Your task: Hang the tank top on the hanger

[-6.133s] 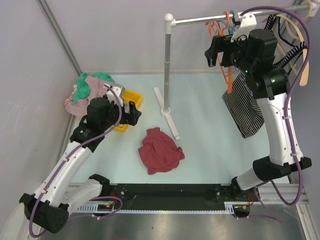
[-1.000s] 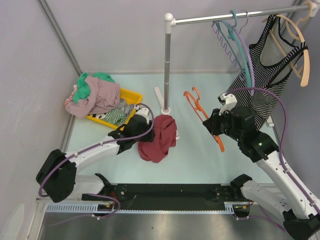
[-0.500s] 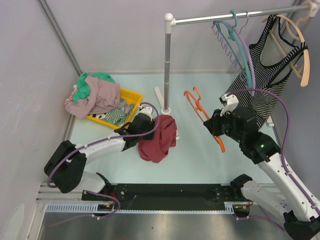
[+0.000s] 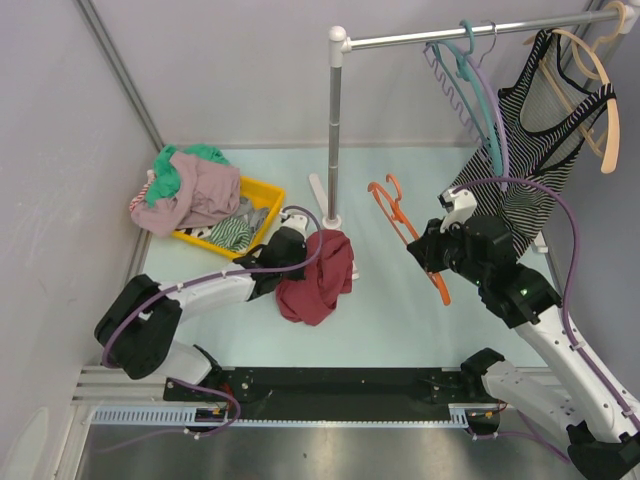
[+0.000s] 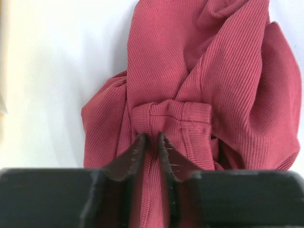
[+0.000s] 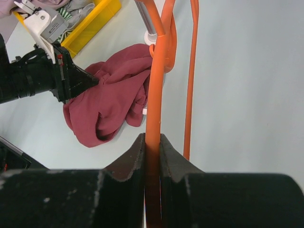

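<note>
The maroon tank top point(image 4: 320, 275) lies bunched on the table by the rack's foot; it also shows in the left wrist view point(image 5: 209, 85) and the right wrist view point(image 6: 111, 102). My left gripper point(image 4: 298, 252) is shut on a hemmed fold at its left edge point(image 5: 152, 137). The orange hanger point(image 4: 405, 230) hangs in the air right of the rack pole, hook end toward the pole. My right gripper point(image 4: 428, 255) is shut on its arm point(image 6: 153, 140).
A yellow tray point(image 4: 262, 195) with striped cloth and a pink-and-green clothes pile point(image 4: 190, 185) sit at the back left. The rack pole point(image 4: 334, 130) and its white foot point(image 4: 335, 235) stand mid-table. Teal point(image 4: 480, 90), lilac and wooden hangers and a striped tank top point(image 4: 545, 150) hang at the back right.
Since 6 s ago the right gripper took the orange hanger off the rail and lowered it; the left reached the tank top and closed on it. In the last second little moved.
</note>
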### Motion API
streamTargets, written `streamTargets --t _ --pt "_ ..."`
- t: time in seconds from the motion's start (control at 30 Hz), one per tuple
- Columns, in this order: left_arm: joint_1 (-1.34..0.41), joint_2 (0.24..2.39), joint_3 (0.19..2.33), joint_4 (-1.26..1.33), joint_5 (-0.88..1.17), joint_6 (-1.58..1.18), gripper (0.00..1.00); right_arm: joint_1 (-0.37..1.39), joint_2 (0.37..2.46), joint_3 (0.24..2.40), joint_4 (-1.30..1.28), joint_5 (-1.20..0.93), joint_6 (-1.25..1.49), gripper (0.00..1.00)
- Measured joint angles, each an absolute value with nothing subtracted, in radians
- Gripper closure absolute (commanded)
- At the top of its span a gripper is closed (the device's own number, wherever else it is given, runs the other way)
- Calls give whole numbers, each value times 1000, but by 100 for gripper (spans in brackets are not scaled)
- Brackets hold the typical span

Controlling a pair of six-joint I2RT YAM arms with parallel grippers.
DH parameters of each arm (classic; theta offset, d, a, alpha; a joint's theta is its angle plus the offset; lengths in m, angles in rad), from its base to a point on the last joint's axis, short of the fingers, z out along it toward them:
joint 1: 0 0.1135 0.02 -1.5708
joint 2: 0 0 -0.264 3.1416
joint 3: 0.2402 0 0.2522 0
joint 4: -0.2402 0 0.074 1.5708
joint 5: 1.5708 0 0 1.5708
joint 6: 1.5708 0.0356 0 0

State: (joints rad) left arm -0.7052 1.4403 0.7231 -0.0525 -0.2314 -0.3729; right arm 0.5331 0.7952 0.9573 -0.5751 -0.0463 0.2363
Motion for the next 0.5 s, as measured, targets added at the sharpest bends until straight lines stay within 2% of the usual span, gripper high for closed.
streamTargets --t 0.07,0.23,0.5 --pt "-705 1440 723 -50 -231 -376 100 533 795 957 -575 -46 236 100" --pt "-705 1427 724 -55 -230 -375 100 533 795 957 -575 -43 236 100" --pt "-701 1258 703 -80 -286 -346 100 561 785 957 -570 -43 244 100"
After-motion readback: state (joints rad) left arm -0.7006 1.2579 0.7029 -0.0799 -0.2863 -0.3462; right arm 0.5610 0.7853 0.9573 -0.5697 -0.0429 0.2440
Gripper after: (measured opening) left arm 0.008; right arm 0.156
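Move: The left fingers straddle the raised front edge of the dark red tank top; its middle lies roughly 4 cm to their right, 1 cm back and 2 cm lower. The stand's foot is about 12 cm ahead and 7 cm right, the yellow basket some 14 cm ahead and 15 cm left, and the orange hanger about 22 cm right, level with the hand fore and aft, and 20 cm higher. From the right hand the tank top lies roughly 6 cm ahead, 21 cm left and 23 cm down. The left hand stays low on the tank top while its fingers, already partly shut, close the rest of the way and pinch the cloth's edge between their tips. Then, with the grip kept, it rises ever faster straight up off the table, about 5 cm, the fingers tipping up by less than 10 degrees as they draw the pinched edge up with them. ##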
